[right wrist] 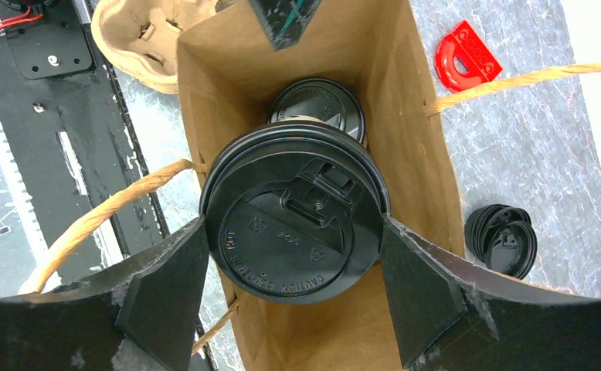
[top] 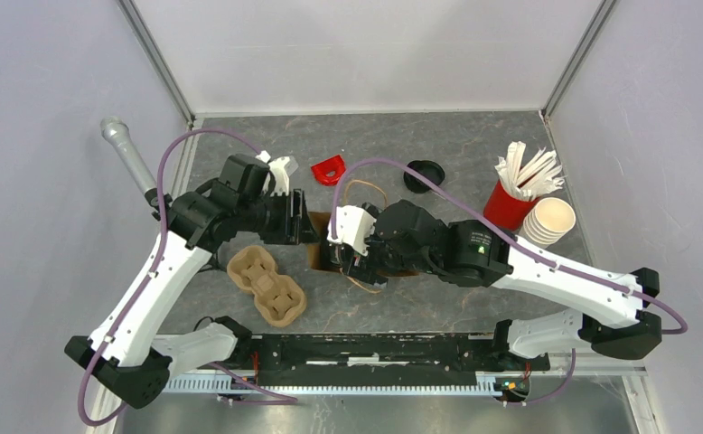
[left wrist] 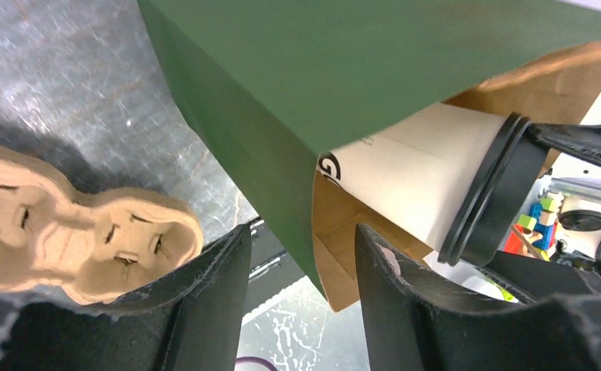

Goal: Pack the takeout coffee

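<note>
A takeout coffee cup with a black lid hangs in the mouth of a paper bag, brown inside and green outside. My right gripper is shut on the cup's lid, one finger pressing each side. A second lidded coffee stands deeper in the bag. The left wrist view shows the held cup's white side tilted over the bag's rim. My left gripper straddles the bag's near corner, jaws apart, touching neither face. Seen from above, both grippers meet at the bag.
A tan pulp cup carrier lies left of the bag. Loose black lids and a red plastic piece lie behind it. A red cup of white sticks and a stack of lidless cups stand at the right.
</note>
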Available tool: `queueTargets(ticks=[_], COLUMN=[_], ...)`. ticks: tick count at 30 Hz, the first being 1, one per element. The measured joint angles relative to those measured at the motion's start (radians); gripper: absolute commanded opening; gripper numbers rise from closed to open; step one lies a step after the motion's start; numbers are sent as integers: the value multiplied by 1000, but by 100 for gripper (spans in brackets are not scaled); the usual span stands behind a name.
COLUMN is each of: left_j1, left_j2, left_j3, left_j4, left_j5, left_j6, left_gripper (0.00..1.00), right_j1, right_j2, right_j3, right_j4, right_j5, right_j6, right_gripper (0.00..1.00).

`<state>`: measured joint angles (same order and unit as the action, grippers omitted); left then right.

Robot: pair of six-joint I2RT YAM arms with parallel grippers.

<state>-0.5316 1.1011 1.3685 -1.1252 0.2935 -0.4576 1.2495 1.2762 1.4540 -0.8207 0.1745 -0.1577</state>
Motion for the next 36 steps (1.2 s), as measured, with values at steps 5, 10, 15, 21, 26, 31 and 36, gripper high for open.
queueTargets(ticks=[5,10,15,21,26,31,36], left_j1=[0,0,0,0,0,0,0], left_j2=[-30,-22,-36,-38,-33,-16,-46], left_j3=[-68,-90,-134,-167,-179,-188,-280], left_j4=[12,59,157,277,349,412,510], left_j5=[32,49,51,92,121,126,124], left_j6=[-30,-35,1,92,146,175,202], left_gripper=[45,19,13,10,9,8,8], right_j1=[22,27,27,27,23,-19,-71], right_j2=[0,-5,-25,-43,-61,-68,-68], right_j3=[-13,-24,-41,-44,-56,-84,-97], right_j4=[19,39,40,31,27,27,36], right_j5=[20,48,97,151,202,224,227], right_j6=[4,7,7,2,-21,-57,-89], right_gripper=[50,50,50,50,47,47,47])
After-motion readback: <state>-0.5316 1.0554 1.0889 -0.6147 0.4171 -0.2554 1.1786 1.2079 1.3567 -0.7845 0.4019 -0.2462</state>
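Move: The paper bag's left rim runs between the left hand's open fingertips, its middle level with the hand, about 1 cm right and 2 cm lower. The right hand's lidded cup tilts in the bag mouth, some 7 cm right of the left hand and 1 cm back; the cup carrier lies about 13 cm left, 5 cm back. From the right hand, the bag's middle is roughly 2 cm right and 10 cm down, the packed cup 3 cm left and 10 cm down. The left fingers close and pinch the bag's left rim as that hand dips a little back and down, then takes it forward and to the right, some 5 cm forward from the turning point. The right hand keeps its hold on the lidded cup and, after a short settle, goes about 5 cm forward and 5 cm right. Both wrists turn clockwise a little over 10 degrees, fingers tipping upward. ##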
